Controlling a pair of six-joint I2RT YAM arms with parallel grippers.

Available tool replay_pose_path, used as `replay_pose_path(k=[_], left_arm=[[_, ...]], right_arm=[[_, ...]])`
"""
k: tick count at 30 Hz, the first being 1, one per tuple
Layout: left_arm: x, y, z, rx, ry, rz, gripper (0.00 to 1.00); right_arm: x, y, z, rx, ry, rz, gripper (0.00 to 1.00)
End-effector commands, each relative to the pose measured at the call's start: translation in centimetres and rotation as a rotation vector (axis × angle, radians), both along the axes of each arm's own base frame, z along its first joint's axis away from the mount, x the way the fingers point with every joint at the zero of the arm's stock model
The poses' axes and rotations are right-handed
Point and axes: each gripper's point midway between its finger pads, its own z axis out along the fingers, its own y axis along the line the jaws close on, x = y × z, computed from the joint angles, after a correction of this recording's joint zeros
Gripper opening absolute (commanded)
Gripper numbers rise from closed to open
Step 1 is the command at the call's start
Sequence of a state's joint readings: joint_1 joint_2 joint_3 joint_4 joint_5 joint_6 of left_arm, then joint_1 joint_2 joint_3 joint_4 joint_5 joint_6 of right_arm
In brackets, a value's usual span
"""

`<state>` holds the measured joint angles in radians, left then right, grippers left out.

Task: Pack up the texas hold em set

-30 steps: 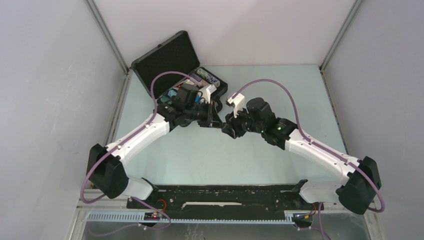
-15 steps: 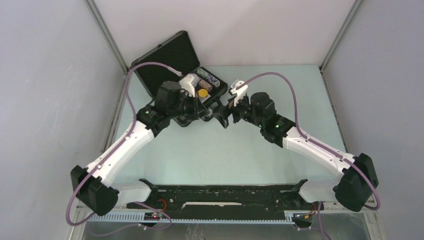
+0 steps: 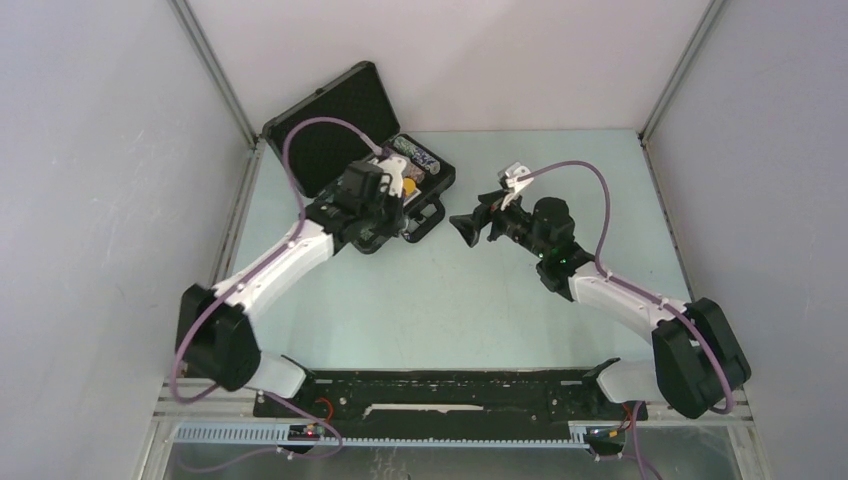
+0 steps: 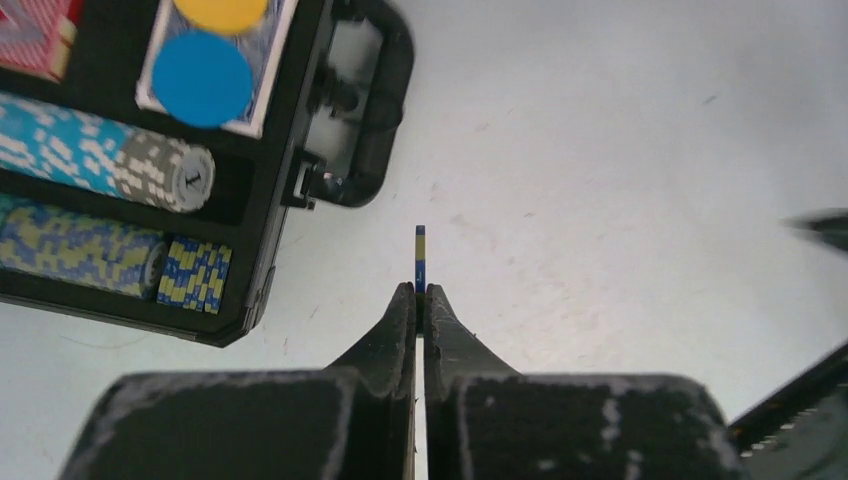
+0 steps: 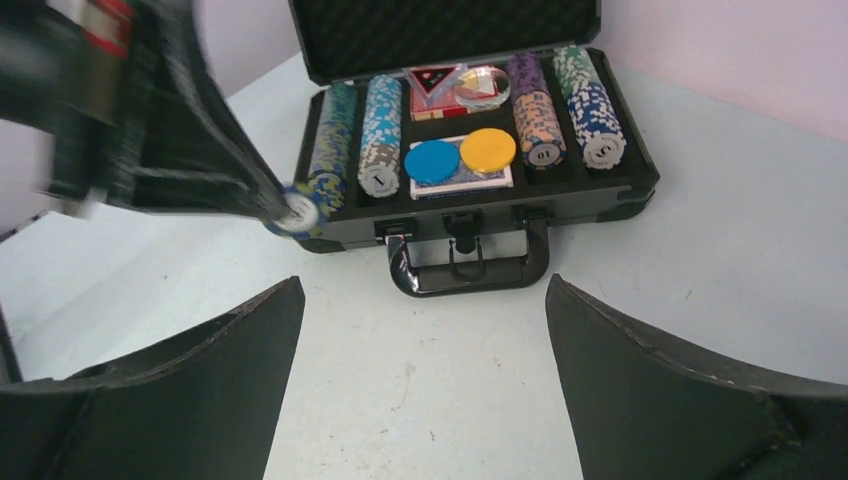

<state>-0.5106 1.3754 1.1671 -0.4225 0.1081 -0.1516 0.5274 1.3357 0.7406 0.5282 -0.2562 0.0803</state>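
Observation:
The texas hold em set's black case [image 3: 335, 118] lies open at the back left, its handle [image 5: 470, 272] facing my right gripper. Inside are patterned chip rows [image 5: 380, 130] and a blue-backed card deck [image 5: 460, 180] with a blue disc [image 5: 432, 160] and an orange disc [image 5: 488, 149] on it. My left gripper [image 4: 419, 290] is shut on a blue-and-yellow chip [image 4: 420, 250], held edge-on above the table just off the case's front corner [image 4: 225, 325]. The right gripper [image 5: 423, 285] stands wide open and holds nothing, high over the table in front of the handle.
A red card box [image 5: 430, 85] and a clear round piece [image 5: 482, 85] sit in the case's back compartment. The foam-lined lid [image 5: 440, 30] stands up behind. Grey walls [image 3: 90, 200] close in the table at the left, back and right.
The two grippers met in front of the case, then parted. The left one closed on the chip and drew back toward the case. The right one opened wide and moved toward the back of the table.

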Motion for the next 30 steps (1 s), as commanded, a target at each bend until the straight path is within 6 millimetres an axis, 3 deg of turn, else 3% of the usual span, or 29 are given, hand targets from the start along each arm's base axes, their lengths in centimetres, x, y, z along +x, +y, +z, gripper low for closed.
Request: replay_pose_path(k=[1, 3, 10, 21, 30], left_arm=[[1.1, 1.3, -3.3, 0.177, 0.042, -0.015, 0.00], [0.9, 1.9, -4.6, 0.230, 0.097, -0.013, 0.00], [0.6, 4.7, -7.7, 0.389, 0.156, 0.051, 0.00], [3.6, 6.1, -7.1, 0.480, 0.076, 0.143, 0.00], [4.5, 7.1, -7.7, 0.536, 0.090, 0.198, 0.00]], right_arm=[[-1.7, -0.5, 4.0, 0.132, -0.095, 0.106, 1.00], [-2.6, 0.2, 3.8, 0.122, -0.095, 0.177, 1.00], [-2.3, 0.0, 3.6, 0.106, -0.082, 0.169, 1.00], [-2.2, 0.4, 3.4, 0.122, -0.060, 0.190, 1.00], [-2.4, 0.8, 3.2, 0.130, -0.049, 0.214, 1.00]])
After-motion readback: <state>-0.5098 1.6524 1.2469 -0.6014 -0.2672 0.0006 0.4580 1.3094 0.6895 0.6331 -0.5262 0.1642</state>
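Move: The left hand, its chip already pinched, is bound for the near end of the blue-and-yellow chip row in the open case, about 6 cm ahead, 9 cm to its left and 14 cm below. The grey-and-light-blue roll lies some 14 cm ahead and 10 cm left, the case handle about 9 cm ahead and 4 cm right, both similarly low. From the right hand that row end lies about 4 cm ahead, 22 cm left and 16 cm below. Still pinching the chip, the left hand drops quickly by about 9 cm, then travels level to its left some 5 cm towards the near end of the blue-and-yellow row, easing forward and rising slightly at the close. Its wrist rolls about 30 degrees, left side up, swinging the fingers steeper down. The open, empty right hand backs off some 2.5 cm, turning slightly counter-clockwise. ##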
